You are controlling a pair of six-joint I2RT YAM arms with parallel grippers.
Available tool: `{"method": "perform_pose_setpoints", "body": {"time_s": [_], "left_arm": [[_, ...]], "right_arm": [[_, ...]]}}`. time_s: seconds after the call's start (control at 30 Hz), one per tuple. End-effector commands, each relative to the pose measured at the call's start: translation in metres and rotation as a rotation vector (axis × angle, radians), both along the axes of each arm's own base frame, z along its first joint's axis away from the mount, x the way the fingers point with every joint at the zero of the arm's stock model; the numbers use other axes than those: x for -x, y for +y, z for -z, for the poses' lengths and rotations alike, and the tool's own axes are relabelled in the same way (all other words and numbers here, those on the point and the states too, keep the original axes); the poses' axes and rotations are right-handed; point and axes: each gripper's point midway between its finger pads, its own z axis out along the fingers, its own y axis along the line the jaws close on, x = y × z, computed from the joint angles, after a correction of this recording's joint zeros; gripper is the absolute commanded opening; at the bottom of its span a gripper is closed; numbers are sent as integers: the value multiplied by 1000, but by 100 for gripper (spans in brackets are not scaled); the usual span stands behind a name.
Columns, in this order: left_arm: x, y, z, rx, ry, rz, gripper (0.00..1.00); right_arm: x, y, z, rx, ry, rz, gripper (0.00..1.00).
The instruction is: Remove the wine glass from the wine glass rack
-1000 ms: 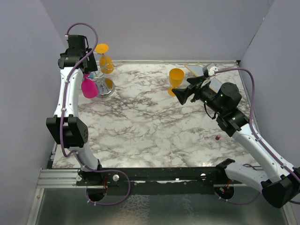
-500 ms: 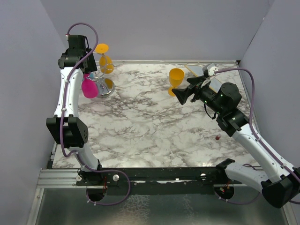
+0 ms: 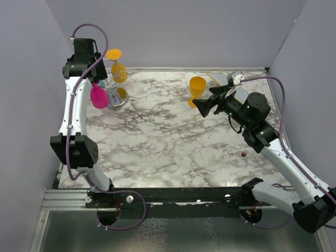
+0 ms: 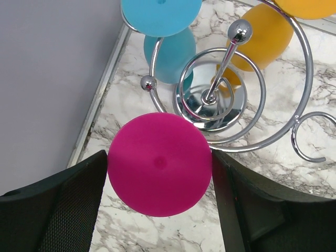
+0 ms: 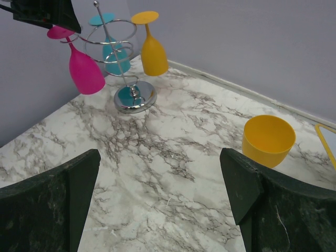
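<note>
The pink wine glass (image 3: 99, 97) hangs bowl-down at the left side of the wine glass rack (image 3: 116, 100), a silver wire stand on a round shiny base (image 4: 210, 102). My left gripper (image 4: 159, 173) comes down from above and is shut on the glass's round pink foot (image 4: 159, 163), a finger touching each side. From the right wrist the pink glass (image 5: 84, 71) shows with its foot at the rack's wire loop (image 5: 113, 31); whether it still rests on the wire I cannot tell. My right gripper (image 3: 198, 107) hovers open over the table's right half, holding nothing.
An orange glass (image 3: 119, 71) and a blue glass (image 4: 168, 47) also hang on the rack. Another orange glass (image 3: 197, 86) stands upright on the marble table just beyond my right gripper. A yellow-edged flat item (image 3: 220, 79) lies at the back right, a small red thing (image 3: 244, 154) at the right.
The left jaws have closed in on the pink foot. The left arm and the pink glass have shifted slightly up and left. The right arm has not moved.
</note>
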Motion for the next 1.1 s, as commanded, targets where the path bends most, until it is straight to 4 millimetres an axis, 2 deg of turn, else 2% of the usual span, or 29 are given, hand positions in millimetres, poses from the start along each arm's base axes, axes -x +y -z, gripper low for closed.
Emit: {"method": "perform_pose_setpoints", "body": {"time_s": [0.0,0.37,0.63,0.9,1.07], "left_arm": [[16,5,-44,-14,-101,-24,70],[30,16,-42,-57,-75,-71,67],[53,12,-55,-41,-113,-69,66],[84,0,-59,-4,-134,-25,63],[103,-26,-64,99,-176,77,62]], "right_arm": [[0,-1,-11,-18,-33,12,99],[0,0,-10,-18,-29,11,99],[-1,2,-8,-17,-20,0,99],[-1,6,-5,-14,4,-16,98],[-1,13,-3,-11,37,-48,98]]}}
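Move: My left fingers already hold the upturned pink wine glass by its foot; its middle hangs some 7 cm below them, its stem still in the rack's loop. The wine glass rack's pole stands about 6 cm ahead and 4 cm right, the cyan glass 7 cm ahead and 3 cm left, the yellow hanging glass 10 cm ahead and 8 cm right. From my right hand, the pink glass is about 45 cm left, 9 cm ahead and 10 cm lower. Keeping my grip on the pink glass's foot, I first raise my left hand a couple of centimetres while easing back, all but pause, then draw it back faster and a little higher, away from the rack. That makes about 9 cm back and 5 cm up in all, the stem coming out of its loop as my fingertips tip up slightly. ##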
